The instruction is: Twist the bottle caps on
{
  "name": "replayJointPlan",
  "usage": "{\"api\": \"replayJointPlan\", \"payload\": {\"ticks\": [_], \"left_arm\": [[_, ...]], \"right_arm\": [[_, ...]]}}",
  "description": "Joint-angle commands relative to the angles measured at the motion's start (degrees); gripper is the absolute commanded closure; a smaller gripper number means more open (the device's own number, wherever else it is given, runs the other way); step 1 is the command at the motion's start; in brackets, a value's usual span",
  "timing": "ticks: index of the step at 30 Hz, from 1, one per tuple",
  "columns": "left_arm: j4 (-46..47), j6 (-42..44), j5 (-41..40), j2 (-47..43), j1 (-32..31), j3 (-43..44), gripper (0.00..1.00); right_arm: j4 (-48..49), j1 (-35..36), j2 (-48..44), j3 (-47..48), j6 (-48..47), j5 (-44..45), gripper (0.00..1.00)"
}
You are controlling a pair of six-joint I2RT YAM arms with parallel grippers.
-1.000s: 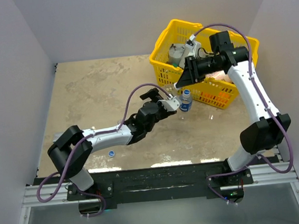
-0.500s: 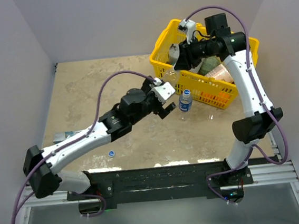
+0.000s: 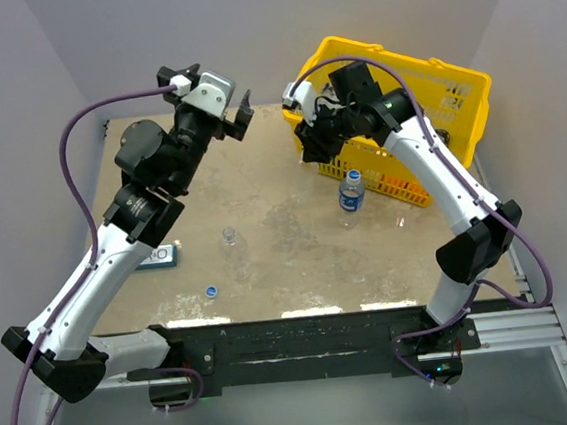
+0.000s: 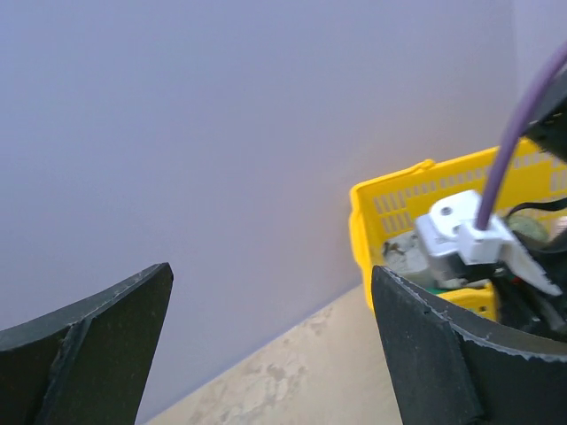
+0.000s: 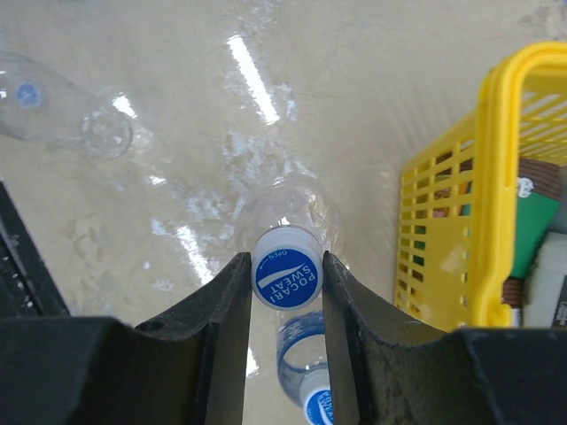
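My right gripper [image 5: 286, 276] is shut on a blue cap [image 5: 286, 274] that sits on the neck of a clear unlabelled bottle [image 5: 292, 205]. That bottle hangs below the fingers beside the basket. In the top view this gripper [image 3: 310, 150] is at the basket's left corner. A blue-labelled bottle [image 3: 351, 192] [image 5: 301, 350] stands capped on the table just in front of it, to the right. A second clear bottle [image 3: 232, 249] [image 5: 66, 115] stands uncapped at mid-table. A loose blue cap [image 3: 211, 291] lies near the front edge. My left gripper [image 3: 237, 117] [image 4: 270, 292] is open and empty, raised high at the back left.
A yellow basket [image 3: 438, 77] [image 5: 496, 204] [image 4: 385, 208] with cans and packets stands at the back right. A blue-and-white flat packet [image 3: 155, 256] lies on the table at the left. Grey walls close in the back and both sides.
The left arm has risen and swung from beside the labelled bottle to the back left, uncovering the uncapped bottle. The right gripper has carried its bottle leftward off the basket's edge.
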Motion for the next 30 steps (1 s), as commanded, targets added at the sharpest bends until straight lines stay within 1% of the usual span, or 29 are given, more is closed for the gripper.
{"api": "replayJointPlan", "payload": {"ticks": [1, 5, 8, 21, 26, 28, 30], "left_arm": [[1.25, 2.74, -2.86, -0.74, 1.96, -1.84, 0.00], [0.81, 1.42, -1.71, -0.39, 2.05, -2.55, 0.01], [1.51, 1.16, -2.32, 0.40, 2.13, -2.38, 0.01], [2.39, 0.72, -2.77, 0.67, 2.22, -3.43, 0.01], [2.48, 0.37, -2.85, 0.58, 2.31, -4.14, 0.01], [2.57, 0.19, -2.85, 0.58, 2.40, -4.31, 0.00], [2.57, 0.10, -2.85, 0.58, 2.40, -4.40, 0.00]], "right_arm": [[6.47, 1.19, -1.79, -1.35, -1.32, 5.92, 1.00], [7.43, 2.24, -1.62, -5.03, -0.88, 7.15, 1.00], [8.66, 2.69, -2.23, -8.19, -1.40, 8.91, 1.00], [11.39, 3.21, -0.48, -12.25, -1.58, 11.20, 1.00], [11.74, 3.30, -0.30, -13.65, -1.67, 12.69, 0.85], [11.92, 3.30, -0.30, -14.01, -1.67, 12.96, 0.83], [12.01, 3.39, -0.30, -14.53, -1.49, 13.05, 0.78]]}}
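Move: Below the right hand, which already holds a capped bottle by its cap, the bare patch of table it is bound for lies about 28 cm down and 2 cm ahead. The blue-label bottle stands roughly 10 cm to this hand's right and 2 cm back; the uncapped bottle some 19 cm left and 15 cm back; the yellow basket about 25 cm right and 15 cm ahead. From the empty left hand, that patch lies about 14 cm right, 4 cm ahead and 50 cm down. Lowering the capped bottle, the right hand sinks about 7 cm towards the bare table to the left of the blue-label bottle, pausing briefly partway, and tips its fingers some 10 degrees farther down, which brings the bottle more upright. The fingers keep their hold on the cap. The empty left hand, wide open, settles about 4 cm lower with a little forward drift. ##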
